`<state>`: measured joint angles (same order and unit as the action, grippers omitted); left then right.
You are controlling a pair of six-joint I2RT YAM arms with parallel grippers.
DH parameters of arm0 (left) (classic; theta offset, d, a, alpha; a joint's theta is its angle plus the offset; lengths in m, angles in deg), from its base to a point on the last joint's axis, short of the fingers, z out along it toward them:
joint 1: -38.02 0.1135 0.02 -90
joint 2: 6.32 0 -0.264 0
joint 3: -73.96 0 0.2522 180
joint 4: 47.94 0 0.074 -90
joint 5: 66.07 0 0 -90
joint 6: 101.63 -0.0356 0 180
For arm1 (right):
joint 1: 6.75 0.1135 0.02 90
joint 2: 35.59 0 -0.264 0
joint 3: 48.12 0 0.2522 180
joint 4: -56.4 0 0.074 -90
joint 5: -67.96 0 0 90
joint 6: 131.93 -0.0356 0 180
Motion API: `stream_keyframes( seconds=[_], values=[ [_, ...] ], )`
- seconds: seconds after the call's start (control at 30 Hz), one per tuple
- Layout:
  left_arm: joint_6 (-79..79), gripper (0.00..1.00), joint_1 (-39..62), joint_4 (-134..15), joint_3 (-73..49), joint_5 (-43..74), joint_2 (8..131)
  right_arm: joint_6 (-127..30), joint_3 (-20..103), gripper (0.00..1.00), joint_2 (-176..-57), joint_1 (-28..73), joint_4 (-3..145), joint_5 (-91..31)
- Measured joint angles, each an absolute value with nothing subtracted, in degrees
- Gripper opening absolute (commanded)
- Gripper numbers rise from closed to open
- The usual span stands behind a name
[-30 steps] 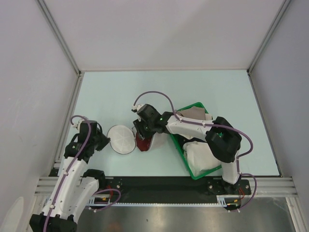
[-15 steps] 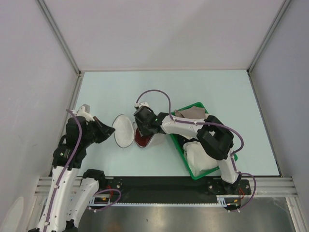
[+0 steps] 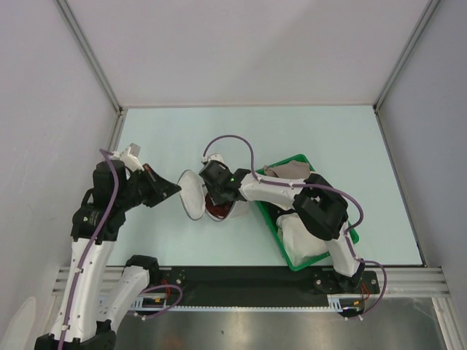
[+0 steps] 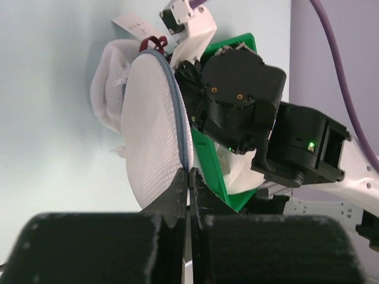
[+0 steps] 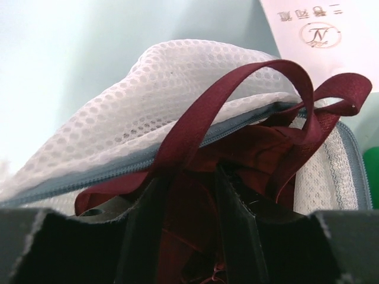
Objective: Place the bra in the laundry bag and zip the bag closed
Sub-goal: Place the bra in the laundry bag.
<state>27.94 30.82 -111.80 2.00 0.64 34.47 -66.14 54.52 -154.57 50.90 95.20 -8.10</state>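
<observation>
The laundry bag (image 3: 191, 194) is a white mesh clamshell; its free half (image 4: 151, 136) stands almost upright beside the lower half. My left gripper (image 3: 175, 191) is shut on that half's dark zipper rim (image 4: 180, 127), pinching it at the fingertips. The dark red bra (image 3: 219, 211) lies bunched in the lower half. My right gripper (image 3: 215, 195) reaches into the bag, jaws part open in bunched bra fabric (image 5: 195, 219). A bra strap (image 5: 237, 89) loops out over the mesh edge (image 5: 148, 100), and its white tag (image 5: 308, 29) lies on the table behind.
A green plastic basket (image 3: 273, 235) with white garments (image 3: 303, 233) stands right of the bag, under the right arm. Its green edge (image 4: 231, 171) is close behind the raised half. The pale table (image 3: 248, 138) ends at walls on the left, back and right.
My left gripper has lifted the bag's free half from lying flat on the left to nearly upright, swinging it right toward the bra. The right gripper has stayed in the bag.
</observation>
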Motion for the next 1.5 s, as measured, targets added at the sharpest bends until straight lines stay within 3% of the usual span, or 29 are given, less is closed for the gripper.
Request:
stream_keyframes(
  seconds=[0.17,0.33,0.43,0.77,1.13,1.2,1.27,1.3,1.33,1.5],
  values=[
    [28.46,0.00,30.82,-115.04,-2.87,4.29,34.38,-65.77,54.70,0.45,-154.88,51.64,95.15,-8.08],
    [28.83,0.00,30.82,-114.71,-3.35,3.66,34.38,-65.29,54.89,0.56,-154.62,51.86,95.79,-9.72],
    [28.81,0.00,30.82,-113.40,-0.95,3.13,34.73,-64.81,56.12,0.57,-153.81,51.84,98.41,-11.93],
    [27.61,0.00,30.82,-112.81,0.85,2.76,34.93,-65.57,54.11,0.51,-144.58,51.60,99.48,-20.71],
    [26.69,0.00,30.82,-113.16,0.85,3.46,34.89,-69.14,44.95,0.51,-145.09,50.53,94.52,-24.28],
    [26.47,0.00,30.82,-113.16,0.85,3.48,34.86,-68.72,45.52,0.56,-145.06,49.26,94.39,-24.82],
    [26.21,0.00,30.82,-113.16,0.87,3.64,34.86,-67.95,47.24,0.70,-144.98,47.53,95.31,-25.24],
    [26.06,0.00,30.82,-113.14,0.93,3.64,34.86,-67.58,48.75,0.84,-144.98,46.55,95.87,-25.65],
    [25.86,0.00,30.82,-113.11,1.00,3.64,34.86,-67.23,50.30,0.91,-144.80,45.48,96.11,-25.94],
    [25.25,0.00,30.82,-112.98,1.83,3.61,34.91,-65.57,54.83,1.00,-141.22,39.36,96.07,-27.77]
  ],
)
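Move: The right hand is down inside the laundry bag's mouth, half-open fingers among the bra; the bra's middle lies about 2 cm back, 1 cm right and 2 cm below. From that hand the bag's raised lid stands some 8 cm to the left, 1 cm farther out and 6 cm higher, and the green basket's middle is about 24 cm right and 3 cm back. From the left hand the bra is roughly 7 cm ahead, 11 cm right and 17 cm below. The right fingers come free of the bra: the hand draws back and up in a hop of about 7 cm, dips some 5 cm again over the near side of the bag, then sweeps forward and rises clear of the mouth, rolling its left side up nearly 20 degrees and spreading the fingers wide. The left hand keeps its pinch on the lid's zip edge, bobbing up about 3 cm and back. ##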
